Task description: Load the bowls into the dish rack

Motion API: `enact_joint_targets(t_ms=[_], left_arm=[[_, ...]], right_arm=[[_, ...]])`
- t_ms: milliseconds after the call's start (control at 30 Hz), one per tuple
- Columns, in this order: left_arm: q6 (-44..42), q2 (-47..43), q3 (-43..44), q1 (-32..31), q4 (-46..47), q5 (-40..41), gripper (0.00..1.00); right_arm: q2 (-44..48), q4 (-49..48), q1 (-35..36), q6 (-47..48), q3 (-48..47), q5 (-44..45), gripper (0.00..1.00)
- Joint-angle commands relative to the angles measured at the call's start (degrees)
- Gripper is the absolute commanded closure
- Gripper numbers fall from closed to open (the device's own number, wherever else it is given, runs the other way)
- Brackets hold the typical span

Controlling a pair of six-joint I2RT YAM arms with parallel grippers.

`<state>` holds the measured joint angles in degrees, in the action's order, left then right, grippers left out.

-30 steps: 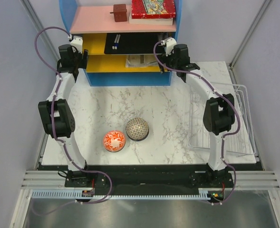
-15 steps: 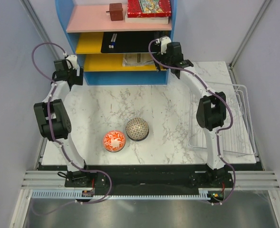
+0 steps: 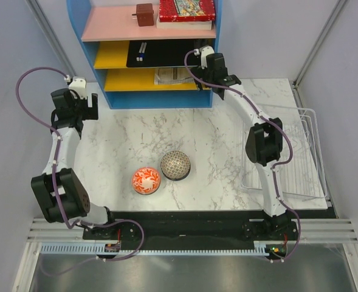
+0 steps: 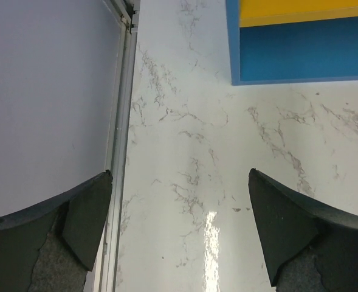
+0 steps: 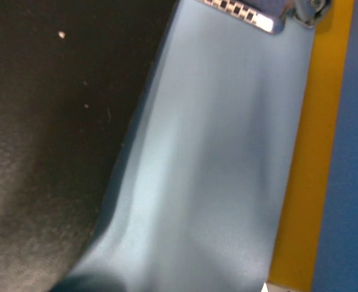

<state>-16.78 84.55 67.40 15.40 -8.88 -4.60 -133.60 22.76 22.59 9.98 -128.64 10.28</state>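
Two bowls sit rim down on the marble table near the front: an orange-red one with a white pattern (image 3: pixel 146 180) and a grey-brown mesh one (image 3: pixel 175 165), touching or nearly so. The clear dish rack (image 3: pixel 309 152) lies along the table's right edge. My left gripper (image 3: pixel 75 111) (image 4: pixel 180 179) hangs open over bare marble at the far left, well behind the bowls. My right gripper (image 3: pixel 205 61) is up against the right wall of the blue shelf unit (image 3: pixel 160 100), jaws wide; its fingers are out of the wrist view.
The shelf unit stands at the back with a black mat (image 5: pixel 45 121), pens, papers, a brown block (image 3: pixel 144 13) and a red box (image 3: pixel 186 8). Its blue corner (image 4: pixel 300 55) lies ahead-right of my left gripper. An enclosure wall (image 4: pixel 45 91) runs close on the left.
My left gripper left the shelf's left side and swung out and forward to the table's left edge. The shelf shifted left, and my right gripper moved left with it.
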Motion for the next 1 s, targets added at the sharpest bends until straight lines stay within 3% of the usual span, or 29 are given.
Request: enact_joint_targets(t_ms=[0, 200, 433, 667, 967], left_arm=[[2.3, -6.1, -5.1, 0.1, 0.4, -2.9, 0.0], [2.6, -12.0, -8.5, 0.1, -0.9, -5.3, 0.0], [2.6, -12.4, -8.5, 0.0, -1.7, -6.4, 0.0], [3.2, -12.7, -8.9, -0.1, -2.0, -8.8, 0.0], [4.4, -13.5, -9.9, -0.2, -1.9, -11.0, 0.0]], right_arm=[[-4.6, -2.6, 12.3, 8.1, -4.9, -13.3, 0.02], [-5.6, -1.6, 14.8, 9.7, -5.0, -12.7, 0.02], [-0.5, -1.0, 14.9, 9.9, 0.4, -10.6, 0.02], [18.0, -6.0, 13.9, 10.1, 25.1, -5.4, 0.02], [36.4, -11.8, 8.1, 4.2, 41.8, -2.6, 0.03]])
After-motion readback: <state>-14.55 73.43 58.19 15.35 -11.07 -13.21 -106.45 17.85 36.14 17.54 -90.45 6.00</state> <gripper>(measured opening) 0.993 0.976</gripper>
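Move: My right hand's open fingers are at the shelf's right end, seemingly tucked under its middle board, the right side wall's front edge about 4 cm to their right and level with them. The patterned bowl lies some 30 cm back, 11 cm left and 16 cm below; the orange bowl is about 6 cm nearer me and 12 cm left of it. From my left hand, the orange bowl is about 18 cm back, 29 cm right and 18 cm down. With my right hand still against the shelf's right end, I shove the shelf about 6 cm to my left, fingers kept open. Then I back out quickly and clear of it, some 15 cm towards the bowls, dipping and coming up again while the wrist swings about 20 degrees counter-clockwise. My open left hand eases back and to its right, touching nothing. ##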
